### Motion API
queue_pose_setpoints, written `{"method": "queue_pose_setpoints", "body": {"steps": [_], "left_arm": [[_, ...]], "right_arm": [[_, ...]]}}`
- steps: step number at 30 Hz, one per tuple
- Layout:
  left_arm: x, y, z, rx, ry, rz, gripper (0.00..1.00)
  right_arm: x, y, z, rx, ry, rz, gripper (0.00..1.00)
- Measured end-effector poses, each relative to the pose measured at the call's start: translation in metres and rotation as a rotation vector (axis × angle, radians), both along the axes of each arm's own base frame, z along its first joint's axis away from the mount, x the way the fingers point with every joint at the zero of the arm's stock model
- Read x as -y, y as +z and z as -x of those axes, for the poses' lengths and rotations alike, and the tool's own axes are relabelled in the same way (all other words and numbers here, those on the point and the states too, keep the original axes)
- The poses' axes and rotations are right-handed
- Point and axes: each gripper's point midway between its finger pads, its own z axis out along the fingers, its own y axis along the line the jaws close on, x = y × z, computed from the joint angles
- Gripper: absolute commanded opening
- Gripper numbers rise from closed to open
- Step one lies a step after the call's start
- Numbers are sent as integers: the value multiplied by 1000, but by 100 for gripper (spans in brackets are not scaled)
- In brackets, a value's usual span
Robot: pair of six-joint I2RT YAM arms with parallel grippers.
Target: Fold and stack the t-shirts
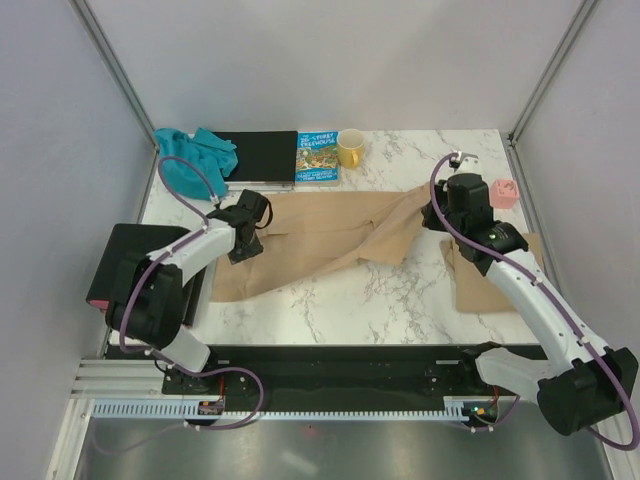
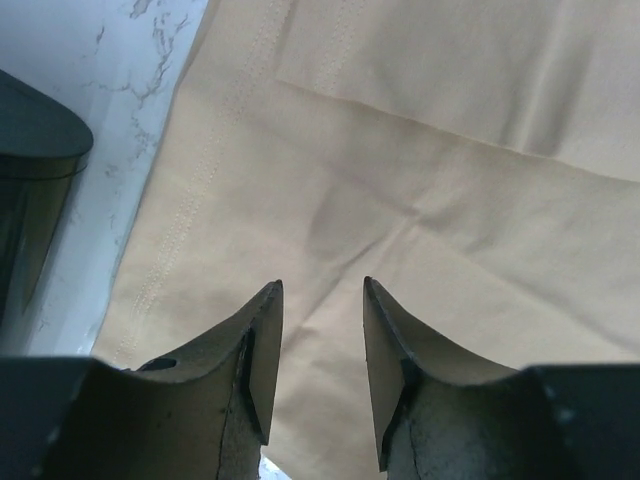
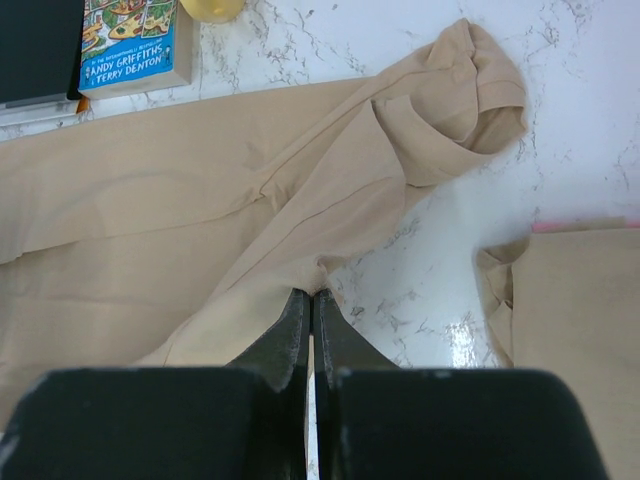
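Note:
A tan t-shirt (image 1: 320, 235) lies spread and wrinkled across the middle of the marble table. My left gripper (image 1: 243, 245) hovers over its left part, and in the left wrist view it (image 2: 322, 290) stands open with only flat tan cloth (image 2: 400, 180) showing in the gap. My right gripper (image 3: 313, 295) is shut on a bunched edge of the same shirt (image 3: 200, 230), at its right end (image 1: 432, 215). A second tan t-shirt (image 1: 490, 275) lies folded at the right edge, also seen in the right wrist view (image 3: 580, 320). A teal-blue garment (image 1: 195, 155) is crumpled at the back left.
Along the back edge stand a black board (image 1: 260, 155), a picture book (image 1: 318, 158) and a yellow mug (image 1: 350, 148). A small pink object (image 1: 505, 193) sits at the right. A black box-like thing (image 1: 125, 265) lies on the table's left side.

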Motion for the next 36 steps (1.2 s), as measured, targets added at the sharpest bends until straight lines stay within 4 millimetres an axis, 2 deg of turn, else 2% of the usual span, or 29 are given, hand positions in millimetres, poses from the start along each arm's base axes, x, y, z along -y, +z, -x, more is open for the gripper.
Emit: {"method": "queue_pose_setpoints", "body": {"steps": [3,9,11,13,20,23,29,36], "left_arm": [[-4,4,11,7,-1,5,47],[-12,36,32,78,1,33,50],[-14,38,39,80,6,34,50],[-16,33,45,54,12,27,50],[-22,-8,64,-113,31,-25,50],[-23,-20,74,-160,33,-26,50],[-28,-28,90,-190,36,-37,50],[-30,-24,93,-188,37,-38,50]], "right_arm": [[1,-1,-3,2,-8,4,0],[0,-3,-5,0,-8,8,0],[0,-2,-6,5,-7,5,0],[-1,-1,-7,9,-4,2,0],[-2,2,-5,18,3,-3,0],[-1,7,-4,32,1,-4,0],[-1,6,-5,28,3,-4,0],[-2,2,-6,17,5,-1,0]]}}
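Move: The near edge of the tan t-shirt, beside its near-left corner, lies about 9 cm back from the open left hand, 4 cm to its left and 4 cm below. The black case stands some 17 cm left of the hand and 3 cm back; the teal t-shirt is about 23 cm ahead and 8 cm left. From the right hand, that edge is roughly 45 cm left, 11 cm back and 21 cm below. The left hand arcs back about 9 cm, slightly left, to the tan shirt's near edge, fingers open. ##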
